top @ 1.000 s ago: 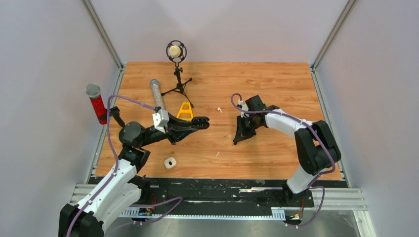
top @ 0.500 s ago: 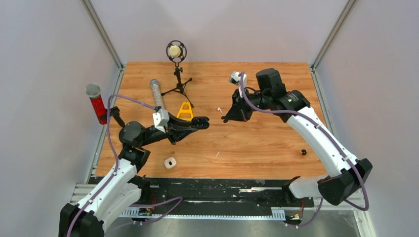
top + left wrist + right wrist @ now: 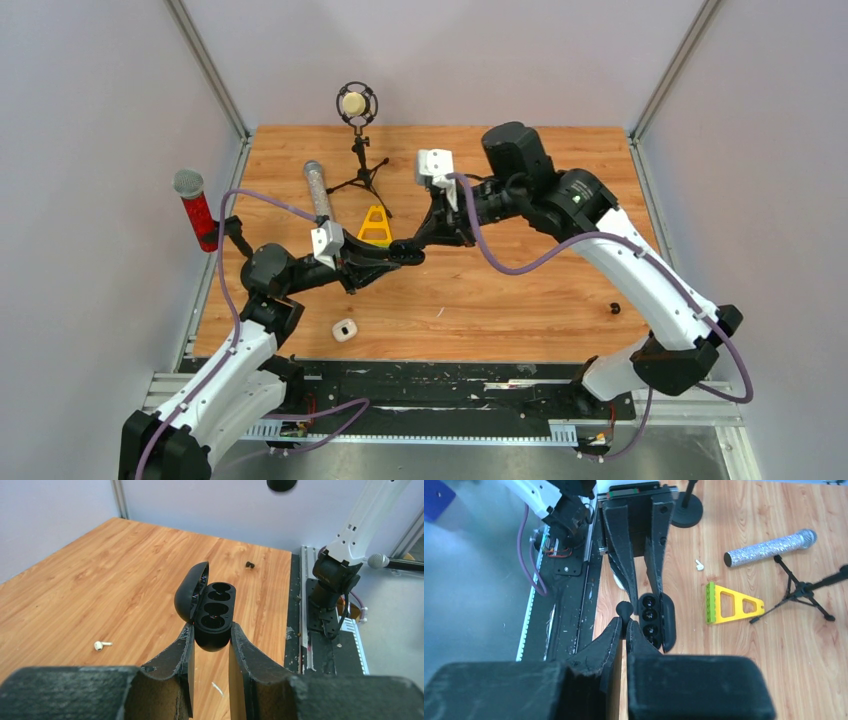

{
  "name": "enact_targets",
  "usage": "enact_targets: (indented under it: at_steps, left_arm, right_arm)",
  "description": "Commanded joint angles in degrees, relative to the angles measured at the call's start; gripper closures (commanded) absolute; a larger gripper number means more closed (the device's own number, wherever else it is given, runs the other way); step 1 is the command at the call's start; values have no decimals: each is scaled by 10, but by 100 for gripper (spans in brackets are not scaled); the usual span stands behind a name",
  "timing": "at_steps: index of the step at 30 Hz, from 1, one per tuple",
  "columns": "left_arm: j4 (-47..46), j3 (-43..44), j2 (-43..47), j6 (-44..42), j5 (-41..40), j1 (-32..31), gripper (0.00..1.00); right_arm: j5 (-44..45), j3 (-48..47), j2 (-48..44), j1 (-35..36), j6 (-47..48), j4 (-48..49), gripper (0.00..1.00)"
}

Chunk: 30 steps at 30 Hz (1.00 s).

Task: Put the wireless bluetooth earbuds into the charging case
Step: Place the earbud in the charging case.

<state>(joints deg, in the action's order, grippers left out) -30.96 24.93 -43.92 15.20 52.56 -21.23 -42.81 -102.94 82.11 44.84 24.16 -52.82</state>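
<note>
My left gripper [image 3: 412,248] [image 3: 211,627] is shut on a black charging case [image 3: 215,605] held above the table, lid open, its two wells showing. My right gripper [image 3: 424,236] [image 3: 625,622] is shut on a small black earbud [image 3: 625,610], above the open case [image 3: 654,620]. A second black earbud [image 3: 614,307] [image 3: 248,565] lies on the table at the right. A small white case [image 3: 344,329] sits closed near the front left. A white earbud [image 3: 100,645] lies on the wood; one also shows in the right wrist view [image 3: 698,565].
A yellow triangular piece [image 3: 375,224] [image 3: 729,602], a silver microphone [image 3: 318,188] [image 3: 769,547] and a microphone on a tripod [image 3: 357,150] stand behind the left gripper. A red microphone [image 3: 196,210] is at the left edge. A white scrap [image 3: 440,312] lies mid-front.
My right arm rose off the middle of the table and swung a little left, bringing its gripper above the case in my left gripper. The left arm stayed put.
</note>
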Motion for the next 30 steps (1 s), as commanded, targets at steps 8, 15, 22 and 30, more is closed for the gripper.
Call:
enact_targets:
  at_steps: [8,15,22,30]
  left_arm:
    - [-4,30,4,-20,33,3,100]
    - [-5,31,0,-19,38,3,100]
    - [-5,34,-2,-21,47,3,100]
    - [-4,36,-5,-22,49,3,100]
  right_arm:
    - [93,-42,58,67,111,-61,100]
    - [109,-54,73,77,116,-58,100]
    - [128,-51,89,79,120,-58,100]
    - [128,-42,90,80,125,-61,100]
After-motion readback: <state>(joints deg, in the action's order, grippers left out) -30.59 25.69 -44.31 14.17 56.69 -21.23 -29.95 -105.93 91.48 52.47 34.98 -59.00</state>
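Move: The black charging case, lid open, lies about 8 cm below the right hand, some 4 cm to its left and 2 cm farther out; that hand already pinches the black earbud. On the table about 36 cm down are the yellow triangle, 15 cm ahead and 9 cm left, and a loose white earbud, 17 cm ahead and 3 cm right. The left hand grips the case, its middle about 3 cm to the right of the hand point, 1 cm ahead and 1 cm above. Still pinched in shut fingers, the black earbud is brought down to the open wells of the charging case, seeming to touch there at the end. The right hand first swings left as it starts down, then mostly sinks, nearly 7 cm in all with some 3 cm to the left, its fingers tipping about 15 degrees more steeply downward, easing off at the end. The left hand keeps its grip on the case, drifting about 1 cm back. ##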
